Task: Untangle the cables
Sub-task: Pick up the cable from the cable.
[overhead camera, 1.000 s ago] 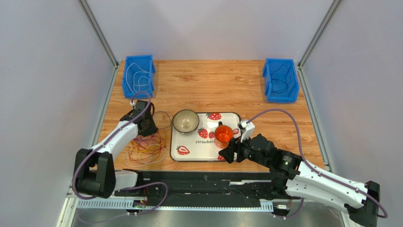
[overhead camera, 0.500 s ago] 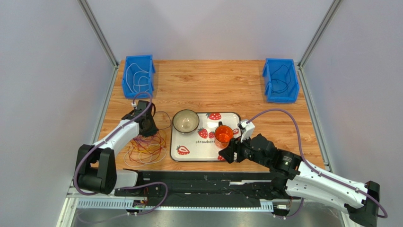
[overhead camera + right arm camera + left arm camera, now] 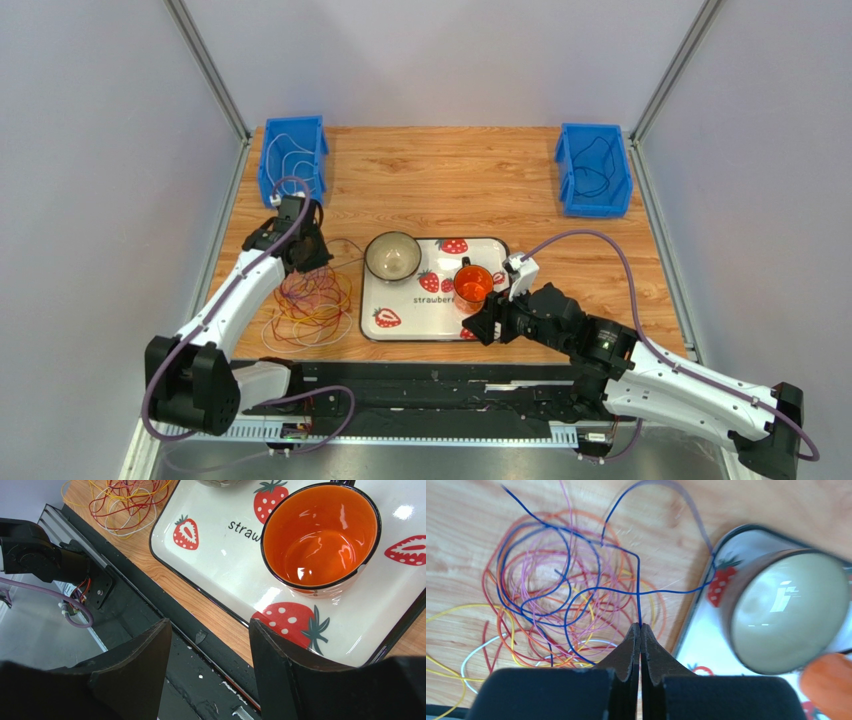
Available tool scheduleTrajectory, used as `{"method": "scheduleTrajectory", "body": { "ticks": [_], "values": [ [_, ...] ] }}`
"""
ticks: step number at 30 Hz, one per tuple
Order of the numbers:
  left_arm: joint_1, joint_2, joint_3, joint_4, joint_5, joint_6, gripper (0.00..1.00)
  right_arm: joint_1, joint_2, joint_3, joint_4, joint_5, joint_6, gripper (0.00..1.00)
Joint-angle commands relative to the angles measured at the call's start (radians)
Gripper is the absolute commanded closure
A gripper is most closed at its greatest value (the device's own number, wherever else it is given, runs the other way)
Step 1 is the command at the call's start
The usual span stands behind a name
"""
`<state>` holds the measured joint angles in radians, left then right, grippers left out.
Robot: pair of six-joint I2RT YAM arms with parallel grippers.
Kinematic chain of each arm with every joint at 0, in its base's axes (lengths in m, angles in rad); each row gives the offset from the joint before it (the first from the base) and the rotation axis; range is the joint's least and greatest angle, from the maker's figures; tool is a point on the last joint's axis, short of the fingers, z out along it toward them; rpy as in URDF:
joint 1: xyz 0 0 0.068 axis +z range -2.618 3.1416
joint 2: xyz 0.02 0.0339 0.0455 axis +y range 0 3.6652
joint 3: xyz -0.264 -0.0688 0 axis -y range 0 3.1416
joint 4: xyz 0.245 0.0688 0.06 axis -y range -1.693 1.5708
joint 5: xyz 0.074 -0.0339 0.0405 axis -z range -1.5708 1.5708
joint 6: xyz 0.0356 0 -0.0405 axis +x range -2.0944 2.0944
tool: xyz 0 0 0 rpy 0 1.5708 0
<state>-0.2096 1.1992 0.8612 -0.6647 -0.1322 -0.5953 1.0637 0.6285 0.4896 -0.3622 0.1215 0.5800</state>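
The cables (image 3: 310, 305) lie in a loose tangle of yellow, orange, red, pink, white and blue loops on the wooden table, left of the tray. The left wrist view shows the tangle (image 3: 551, 595) under my left gripper (image 3: 640, 626), whose jaws are pressed together on a blue cable (image 3: 638, 595) rising out of the pile. From the top, the left gripper (image 3: 305, 255) hangs over the tangle's far edge. My right gripper (image 3: 210, 625) stands open with nothing in it, above the table's near edge by the tray (image 3: 215, 575). Its own view catches the cables (image 3: 127, 500) at the top left.
The strawberry tray (image 3: 410, 320) holds a pale bowl (image 3: 392, 256) and an orange cup (image 3: 472, 283). A blue bin (image 3: 293, 160) at the far left contains a white cable; another blue bin (image 3: 594, 170) at the far right contains a dark one. A black rail (image 3: 430, 385) runs along the near edge.
My left gripper has shut on the blue cable and moved away from the near edge, toward the left bin. The right arm has not moved.
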Motion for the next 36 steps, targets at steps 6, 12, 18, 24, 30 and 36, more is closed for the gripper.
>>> {"method": "scheduleTrajectory", "body": {
  "ticks": [6, 12, 18, 24, 30, 36],
  "values": [
    [-0.005, -0.111, 0.243, -0.177, 0.029, 0.029, 1.0, -0.002, -0.009, 0.024, 0.02, 0.003, 0.001, 0.38],
    [-0.005, -0.144, 0.426, -0.265, 0.028, 0.048, 1.0, -0.001, -0.013, 0.024, 0.019, 0.004, -0.002, 0.38],
    [-0.005, -0.15, 0.626, -0.322, 0.059, 0.068, 1.0, -0.002, -0.01, 0.027, 0.025, 0.004, -0.005, 0.38],
    [-0.005, -0.133, 0.817, -0.322, 0.15, 0.066, 1.0, -0.001, -0.006, 0.032, 0.025, 0.003, -0.009, 0.38],
    [-0.005, -0.199, 0.705, -0.225, 0.141, 0.028, 1.0, -0.001, 0.003, 0.053, 0.043, -0.014, -0.034, 0.38],
    [-0.004, -0.269, 0.564, -0.106, 0.304, -0.001, 1.0, 0.001, 0.101, 0.139, 0.1, -0.106, -0.112, 0.37]
  ]
}}
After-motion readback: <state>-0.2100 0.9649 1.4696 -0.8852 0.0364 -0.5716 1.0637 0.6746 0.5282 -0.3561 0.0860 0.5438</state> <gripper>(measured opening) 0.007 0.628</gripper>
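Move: The left hand already pinches the blue cable about 7 cm above the table; the tangle's middle lies some 8 cm back and 4 cm left of it. The bowl is 2 cm farther out and about 14 cm to the right, the left blue bin roughly 24 cm ahead and 9 cm left. From the idle right hand the tangle is about 38 cm left, 5 cm ahead and 11 cm lower. The left hand, still pinching the blue cable, rises 30 cm from the tangle, tipping up, then dips about 4. ##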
